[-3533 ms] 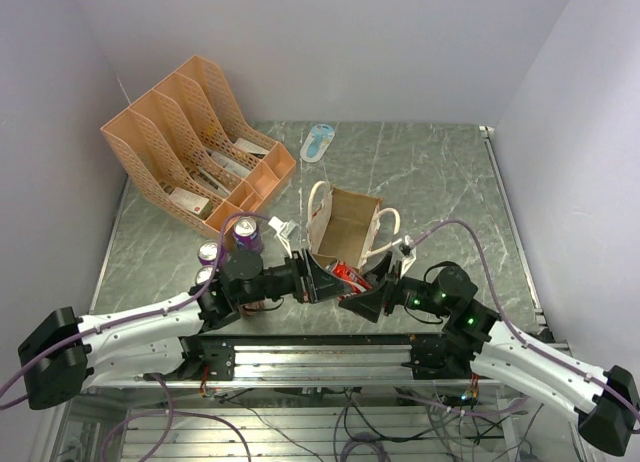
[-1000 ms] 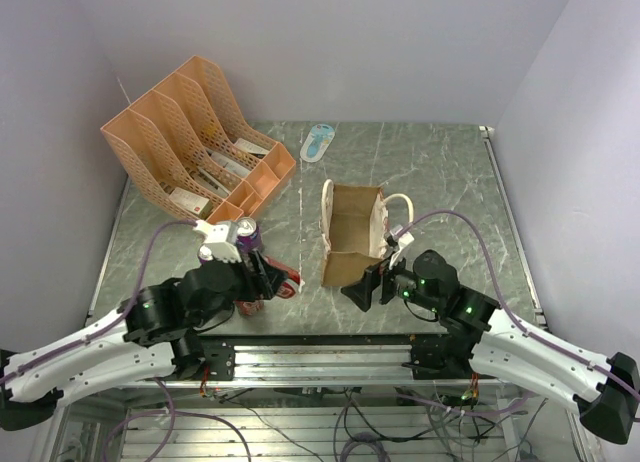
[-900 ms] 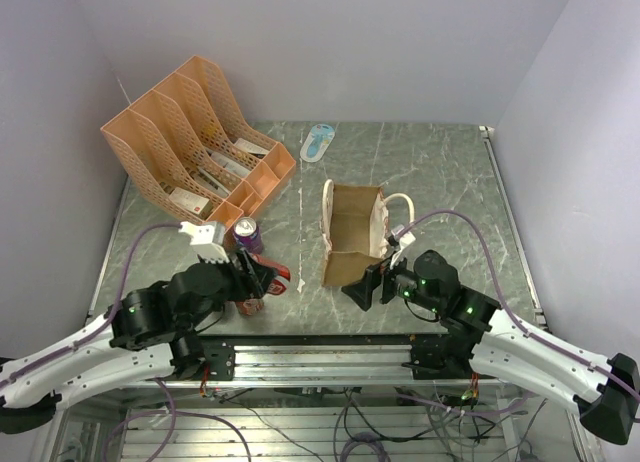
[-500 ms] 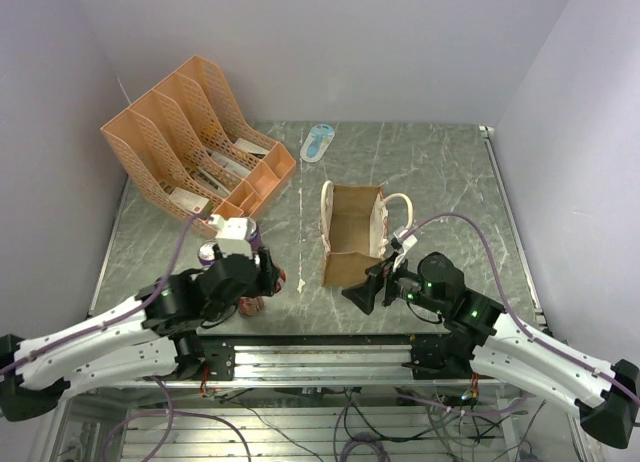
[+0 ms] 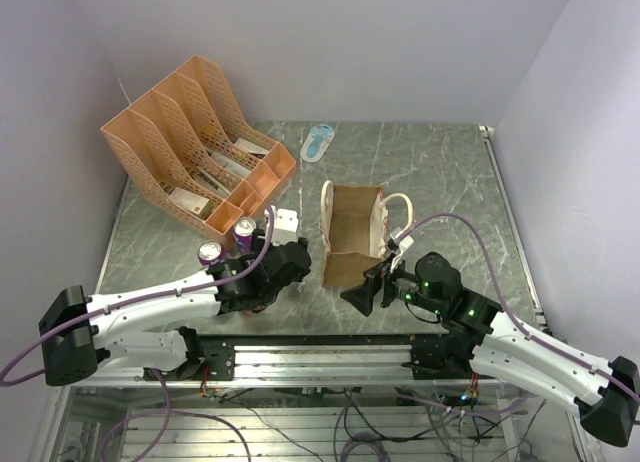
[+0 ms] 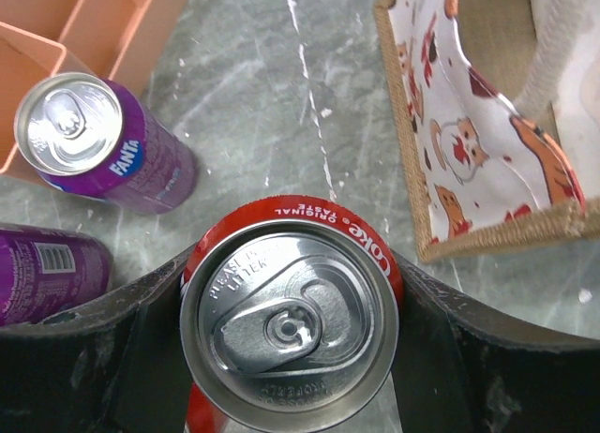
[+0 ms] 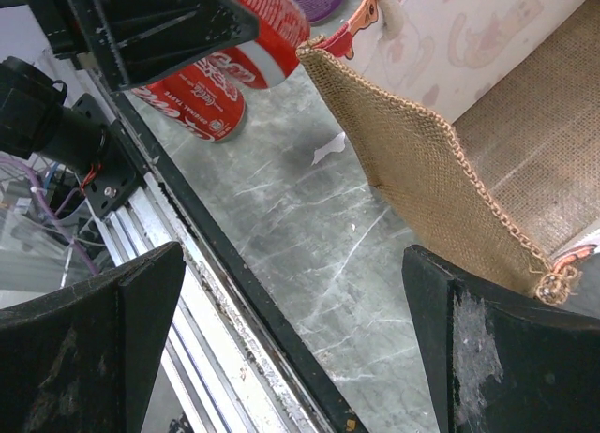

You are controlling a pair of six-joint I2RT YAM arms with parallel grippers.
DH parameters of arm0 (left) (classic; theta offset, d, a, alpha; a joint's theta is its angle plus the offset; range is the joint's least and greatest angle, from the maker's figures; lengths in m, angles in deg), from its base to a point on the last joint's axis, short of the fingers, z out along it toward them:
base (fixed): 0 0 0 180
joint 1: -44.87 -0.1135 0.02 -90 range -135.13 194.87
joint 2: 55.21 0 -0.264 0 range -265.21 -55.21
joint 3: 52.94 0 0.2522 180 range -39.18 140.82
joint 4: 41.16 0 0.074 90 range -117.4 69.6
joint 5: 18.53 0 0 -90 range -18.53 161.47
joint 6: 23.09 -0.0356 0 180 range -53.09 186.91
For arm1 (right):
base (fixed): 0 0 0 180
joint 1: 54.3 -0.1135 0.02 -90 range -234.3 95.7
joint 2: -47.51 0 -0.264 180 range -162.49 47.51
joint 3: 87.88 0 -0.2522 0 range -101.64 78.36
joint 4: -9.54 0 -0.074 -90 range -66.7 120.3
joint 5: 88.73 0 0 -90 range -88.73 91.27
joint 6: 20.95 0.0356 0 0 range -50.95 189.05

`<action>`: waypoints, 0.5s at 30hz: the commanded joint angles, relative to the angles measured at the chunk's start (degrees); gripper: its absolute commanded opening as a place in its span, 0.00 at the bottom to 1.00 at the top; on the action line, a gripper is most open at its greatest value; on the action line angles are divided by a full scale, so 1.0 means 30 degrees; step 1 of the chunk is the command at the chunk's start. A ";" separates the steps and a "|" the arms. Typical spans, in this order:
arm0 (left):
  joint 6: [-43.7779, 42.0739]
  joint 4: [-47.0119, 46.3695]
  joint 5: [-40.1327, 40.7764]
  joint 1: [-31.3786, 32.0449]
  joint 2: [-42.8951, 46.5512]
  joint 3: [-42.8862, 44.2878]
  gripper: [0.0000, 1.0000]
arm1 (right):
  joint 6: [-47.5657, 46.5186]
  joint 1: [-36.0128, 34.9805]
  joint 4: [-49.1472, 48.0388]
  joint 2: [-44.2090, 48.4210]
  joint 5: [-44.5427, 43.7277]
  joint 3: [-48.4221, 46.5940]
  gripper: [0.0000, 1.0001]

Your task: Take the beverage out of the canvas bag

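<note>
The beverage, a red Coke can (image 6: 291,325), stands upright between the fingers of my left gripper (image 6: 291,332), which is shut on its sides. In the top view that gripper (image 5: 292,268) is just left of the canvas bag (image 5: 352,232), and the wrist hides the can. The bag stands open with its cream handles (image 5: 392,204) out to the sides; its printed side panel (image 6: 450,161) faces the can. My right gripper (image 7: 300,358) is open and holds nothing, at the bag's near corner (image 7: 422,171). The same gripper (image 5: 362,296) shows in the top view.
Two purple Fanta cans (image 5: 245,232) (image 5: 209,252) stand left of the left arm. Another red Coke can (image 7: 202,100) sits near the table's front edge. An orange file rack (image 5: 190,142) fills the back left. A small pale blue object (image 5: 318,140) lies at the back.
My left arm has swung left with the Coke can, from the bag's front to beside the bag's left side. The right gripper has barely moved.
</note>
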 commanded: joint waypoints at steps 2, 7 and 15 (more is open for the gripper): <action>0.0705 -0.3111 0.3931 -0.0338 -0.0385 -0.0558 0.07 | -0.0356 0.0032 -0.0778 -0.0202 0.0239 0.0297 1.00; 0.1221 -0.4093 0.2704 -0.2086 -0.0371 -0.1878 0.07 | -0.0371 0.0039 -0.0876 -0.0416 0.0255 0.0308 1.00; 0.2547 -0.3469 0.1548 -0.3843 0.0214 -0.3081 0.07 | -0.0374 0.0046 -0.0933 -0.0410 0.0167 0.0377 1.00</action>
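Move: The red can, already pinched in the left hand, is bound for the free spot beside the standing cans, about 3 cm ahead of that hand, 7 to its left and 9 below. The far Fanta can stands some 7 cm ahead and 9 left, the near Fanta can 1 ahead and 17 left, the standing Coke can 7 back and 9 left, and the canvas bag 4 ahead and 14 right, all roughly 10 lower. From the right hand, that spot is about 9 cm ahead, 24 left and 9 down. The red can, still clamped upper end uppermost between the left fingers, is carried about 6 cm left, away from the canvas bag and in beside the far Fanta can. It first slides forward, some 3 cm in all, then goes left and sinks about 4.5 cm while the hand turns roughly 15 degrees counter-clockwise; the grip stays unchanged. ##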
